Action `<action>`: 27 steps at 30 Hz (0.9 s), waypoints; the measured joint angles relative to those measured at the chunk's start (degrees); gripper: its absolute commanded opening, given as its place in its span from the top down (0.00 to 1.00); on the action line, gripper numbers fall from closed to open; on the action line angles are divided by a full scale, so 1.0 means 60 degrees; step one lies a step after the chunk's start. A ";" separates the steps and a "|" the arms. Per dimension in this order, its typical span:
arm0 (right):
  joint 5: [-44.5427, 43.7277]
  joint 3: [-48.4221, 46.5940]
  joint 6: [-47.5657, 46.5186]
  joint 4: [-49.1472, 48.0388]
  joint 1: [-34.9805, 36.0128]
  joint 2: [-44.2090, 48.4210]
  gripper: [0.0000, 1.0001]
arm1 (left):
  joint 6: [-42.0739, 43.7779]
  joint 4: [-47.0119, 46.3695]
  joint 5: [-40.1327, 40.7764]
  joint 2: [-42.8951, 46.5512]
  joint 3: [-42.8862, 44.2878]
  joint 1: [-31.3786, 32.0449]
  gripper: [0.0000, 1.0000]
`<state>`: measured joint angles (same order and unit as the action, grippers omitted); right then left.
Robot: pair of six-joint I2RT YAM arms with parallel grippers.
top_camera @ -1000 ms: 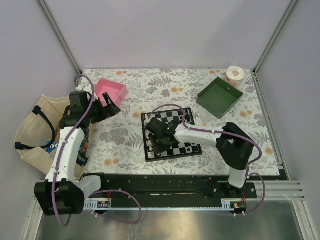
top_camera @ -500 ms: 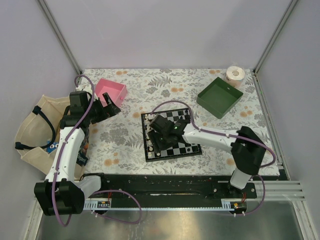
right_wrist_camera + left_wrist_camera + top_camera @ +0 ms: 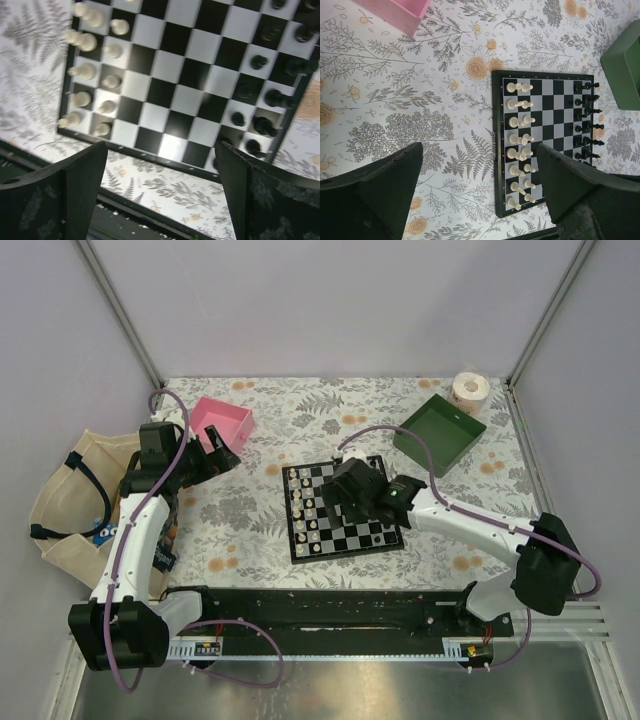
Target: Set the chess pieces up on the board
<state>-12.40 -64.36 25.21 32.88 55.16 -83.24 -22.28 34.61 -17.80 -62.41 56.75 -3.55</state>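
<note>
The board (image 3: 345, 536) lies in the middle of the table. Cream-white chess pieces (image 3: 306, 510) stand in two columns along its left side. Black chess pieces (image 3: 586, 120) line its right side in two columns. My right gripper (image 3: 352, 492) hovers above the board's right half, open, with nothing between its fingers (image 3: 75, 190). From the right wrist, the board (image 3: 185, 95) fills the view, white pieces (image 3: 90, 70) at the left and black pieces (image 3: 265, 95) at the right. My left gripper (image 3: 222, 455) hangs open beside the pink tray, well left of the board (image 3: 555, 125).
A pink tray (image 3: 225, 420) sits at the back left and a green tray (image 3: 438, 433) at the back right. A tape roll (image 3: 468, 388) stands in the far right corner. A cloth bag (image 3: 70, 500) lies left of the table. The black base rail (image 3: 330, 615) runs along the near edge.
My right gripper has opened wide and moved from the board's left part to its right half, uncovering the white pieces. The left arm has not moved.
</note>
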 measured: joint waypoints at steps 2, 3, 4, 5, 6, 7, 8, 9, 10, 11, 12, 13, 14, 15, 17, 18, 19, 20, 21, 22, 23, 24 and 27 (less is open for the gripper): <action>-0.0117 0.0200 -0.0022 0.0004 -0.0364 0.0036 0.00 | 0.0000 0.0000 0.0087 -0.0004 0.0000 0.0000 0.01; -0.0153 0.0317 -0.0029 0.0000 -0.0608 0.0095 0.01 | 0.0000 0.0000 0.0127 -0.0004 0.0000 0.0000 0.01; -0.0211 0.0426 -0.0055 0.0000 -0.0838 0.0171 0.01 | 0.0000 0.0000 0.0189 -0.0004 0.0000 0.0018 0.01; -0.0280 0.0525 -0.0084 0.0000 -0.1082 0.0277 0.00 | 0.0000 0.0000 0.0251 -0.0004 -0.0004 0.0029 0.01; -0.0331 0.0605 -0.0131 0.0004 -0.1348 0.0404 0.00 | 0.0000 0.0000 0.0306 -0.0004 -0.0004 0.0040 0.01; -0.0364 0.0634 -0.0160 0.0007 -0.1523 0.0499 0.00 | 0.0000 0.0000 0.0382 -0.0004 -0.0004 0.0058 0.01; -0.0397 0.0656 -0.0197 0.0000 -0.1708 0.0605 0.00 | 0.0000 0.0000 0.0452 -0.0004 -0.0004 0.0073 0.01; -0.0474 0.0663 -0.0248 -0.0011 -0.1920 0.0743 0.00 | 0.0000 0.0000 0.0550 -0.0004 -0.0004 0.0098 0.01; -0.0528 0.0667 -0.0280 -0.0018 -0.2051 0.0834 0.01 | -0.0004 0.0000 0.0634 -0.0004 -0.0007 0.0124 0.01; -0.0539 0.0681 -0.0324 -0.0029 -0.2222 0.0943 0.01 | -0.0004 -0.0004 0.0718 0.0000 -0.0018 0.0146 0.01; -0.0543 0.0714 -0.0361 -0.0044 -0.2397 0.1064 0.00 | -0.0011 0.0000 0.0805 0.0000 -0.0025 0.0178 0.01; -0.0557 0.0761 -0.0386 -0.0058 -0.2572 0.1184 0.01 | -0.0036 0.0000 0.0882 0.0000 -0.0033 0.0226 0.01; -0.0576 0.0805 -0.0408 -0.0058 -0.2718 0.1275 0.01 | -0.0044 0.0000 0.0958 0.0000 -0.0036 0.0266 0.01; -0.0576 0.0860 -0.0423 -0.0069 -0.2892 0.1370 0.01 | -0.0076 0.0000 0.1056 0.0000 -0.0036 0.0328 0.01; -0.0572 0.1027 -0.0455 -0.0098 -0.3304 0.1563 0.01 | -0.0142 0.0000 0.1239 0.0000 -0.0036 0.0492 0.01; -0.0568 0.1133 -0.0481 -0.0117 -0.3497 0.1657 0.01 | -0.0197 0.0000 0.1319 0.0000 -0.0036 0.0586 0.01; -0.0572 0.1239 -0.0495 -0.0127 -0.3646 0.1741 0.00 | -0.0237 -0.0004 0.1384 0.0000 -0.0036 0.0670 0.01; -0.0561 0.1377 -0.0521 -0.0153 -0.3829 0.1851 0.01 | -0.0299 -0.0004 0.1486 0.0000 -0.0036 0.0794 0.01; -0.0539 0.1508 -0.0546 -0.0157 -0.4011 0.1945 0.00 | -0.0368 -0.0004 0.1610 0.0000 -0.0044 0.0922 0.01; -0.0514 0.1621 -0.0568 -0.0157 -0.4189 0.2018 0.01 | -0.0430 -0.0007 0.1756 0.0000 -0.0058 0.1049 0.01; -0.0474 0.1716 -0.0586 -0.0157 -0.4393 0.2080 0.01 | -0.0488 -0.0025 0.1869 0.0004 -0.0087 0.1140 0.01; -0.0419 0.1803 -0.0594 -0.0168 -0.4597 0.2124 0.01 | -0.0561 -0.0062 0.2022 0.0011 -0.0149 0.1260 0.01; -0.0069 0.2091 -0.0550 -0.0229 -0.5435 0.2248 0.01 | -0.0798 -0.0153 0.2492 0.0018 -0.0353 0.1599 0.01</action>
<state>-12.82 -51.81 21.91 31.51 22.55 -69.76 -27.07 33.69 -2.85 -62.30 54.63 6.04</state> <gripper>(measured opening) 0.993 0.988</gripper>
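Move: The empty right hand is over the chess board, whose middle lies some 4 cm ahead, level sideways and about 12 cm below; the last-placed white pawn stands roughly 4 cm back and 7 cm to its left. The black pieces' rows centre about 5 cm ahead and 11 cm to its right, the green box some 24 cm ahead and 24 cm right. From the left hand, the board's middle is about 8 cm back, 27 cm right and 19 cm down. Open and empty, the right hand sweeps about 19 cm right, slightly forward, off the board, turning some 30 degrees clockwise. ##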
